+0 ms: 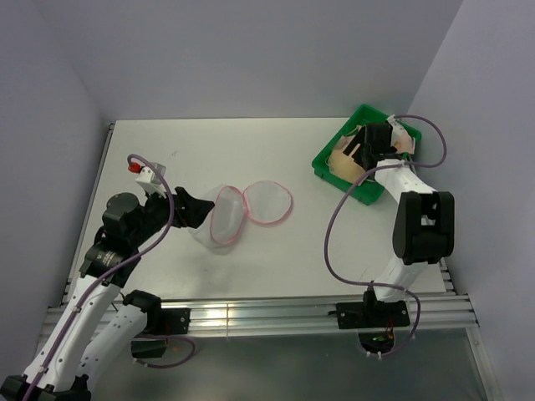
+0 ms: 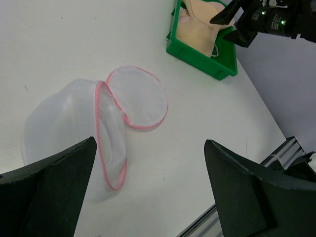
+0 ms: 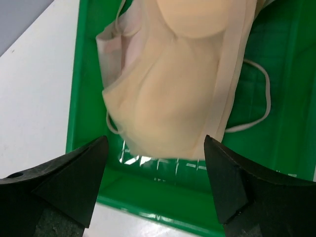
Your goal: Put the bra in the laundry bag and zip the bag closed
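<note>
The peach-beige bra (image 3: 173, 84) lies crumpled in the green tray (image 3: 148, 197) at the table's far right; it also shows in the top view (image 1: 344, 159) and the left wrist view (image 2: 197, 29). My right gripper (image 3: 155, 170) hangs open just above the bra, its jaws wide apart; in the top view it (image 1: 374, 142) sits over the tray (image 1: 330, 167). The white mesh laundry bag (image 1: 227, 215) with pink zipper trim lies unzipped mid-table, its round lid (image 1: 267, 202) flopped to the right. My left gripper (image 2: 148, 168) is open and empty, close to the bag (image 2: 74, 128).
The table's front rail (image 1: 276, 316) runs along the near edge. Walls close in on the left, back and right. The tray stands near the table's right edge. A purple cable (image 1: 334, 234) loops beside the right arm.
</note>
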Available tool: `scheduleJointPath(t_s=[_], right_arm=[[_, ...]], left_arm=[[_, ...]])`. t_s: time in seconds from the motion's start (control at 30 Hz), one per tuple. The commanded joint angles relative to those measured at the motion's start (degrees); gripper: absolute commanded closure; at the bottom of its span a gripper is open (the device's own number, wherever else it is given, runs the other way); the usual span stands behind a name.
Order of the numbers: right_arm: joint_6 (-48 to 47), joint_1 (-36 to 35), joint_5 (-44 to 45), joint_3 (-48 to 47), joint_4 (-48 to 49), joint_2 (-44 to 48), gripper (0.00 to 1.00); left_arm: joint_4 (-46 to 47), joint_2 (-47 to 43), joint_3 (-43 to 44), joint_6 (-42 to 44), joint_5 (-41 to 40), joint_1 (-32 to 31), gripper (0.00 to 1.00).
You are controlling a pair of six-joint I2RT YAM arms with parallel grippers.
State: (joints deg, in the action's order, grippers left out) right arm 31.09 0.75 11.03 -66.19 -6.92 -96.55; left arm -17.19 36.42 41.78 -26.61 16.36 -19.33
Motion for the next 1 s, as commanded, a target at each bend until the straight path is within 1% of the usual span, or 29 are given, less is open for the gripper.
scheduleJointPath(t_s=[0.0, 0.13, 0.23, 0.37, 0.57, 0.67, 0.73, 0.77, 0.83, 0.87, 0.9, 0.93, 0.97], right_arm=[[1.3, 2.2, 1.9, -5.7, -2.4, -3.6, 0.14], [0.7, 2.8, 2.2, -10.1, -5.7, -8.9, 0.13], [0.0, 2.9, 1.9, -13.7, -8.0, -12.5, 0.10], [-0.5, 2.8, 0.1, -18.2, -10.6, -16.6, 0.10], [-0.7, 3.0, -1.3, -22.8, -13.0, -20.3, 0.23], [-0.3, 3.1, -1.4, -24.8, -14.8, -21.7, 0.26], [-0.5, 3.1, -1.7, -25.6, -16.3, -22.7, 0.30], [-0.5, 3.3, -1.8, -25.9, -16.5, -22.9, 0.35], [-0.7, 3.2, -1.8, -25.6, -16.4, -22.5, 0.43], [-0.9, 3.2, -1.7, -25.1, -16.1, -22.3, 0.57], [-0.7, 3.3, -1.4, -24.7, -15.6, -21.3, 0.65], [-0.7, 3.2, -0.9, -24.0, -14.9, -20.5, 0.75], [-0.7, 3.3, -0.8, -22.2, -13.0, -19.6, 0.78]], left_arm=[[0.5, -1.8, -0.3, 2.4, 2.3, 0.1, 0.02], [0.4, -1.9, -0.2, 2.6, 3.0, 0.8, 0.02], [0.4, -1.4, -0.2, 2.7, 4.6, 1.8, 0.02], [0.5, -1.8, -0.4, 2.6, 5.0, 2.3, 0.02], [0.7, -1.7, -0.5, 2.6, 5.2, 2.8, 0.02], [0.8, -1.4, -0.4, 2.4, 5.5, 3.1, 0.03], [0.8, -1.5, -0.6, 2.4, 5.3, 3.3, 0.03], [0.8, -1.5, -0.6, 2.4, 5.3, 3.4, 0.03], [0.9, -1.5, -0.6, 2.4, 5.3, 3.6, 0.03], [1.0, -1.5, -0.6, 2.4, 5.4, 3.6, 0.03], [1.0, -1.4, -0.7, 2.4, 5.6, 3.7, 0.04], [1.1, -1.3, -0.6, 2.3, 5.6, 3.7, 0.04], [1.1, -1.4, -0.7, 2.3, 5.6, 3.8, 0.04]])
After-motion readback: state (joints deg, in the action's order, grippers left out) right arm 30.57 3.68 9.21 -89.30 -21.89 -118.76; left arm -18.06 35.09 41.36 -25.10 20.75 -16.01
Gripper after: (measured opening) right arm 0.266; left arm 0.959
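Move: The bra lies heaped in the green basket, its middle roughly 8 cm ahead of the open right hand, 4 cm to its right and 7 cm below; the basket's middle is about 9 cm ahead, 5 cm right and 9 cm down. The spread laundry bag is some 40 cm to the right hand's left, about 17 cm back and 11 cm lower. From the left hand the bra is about 30 cm ahead, 53 cm right and 22 cm down. The bra's near end is what the right hand goes for: it sinks about 6 cm into the basket while reaching some 5 cm forward, with a slight shift right early on, and the fingers tip about 15 degrees farther down. They widen a touch on the way, then, as the hand eases to a stop, close most of the way and pinch the fabric between the tips. ##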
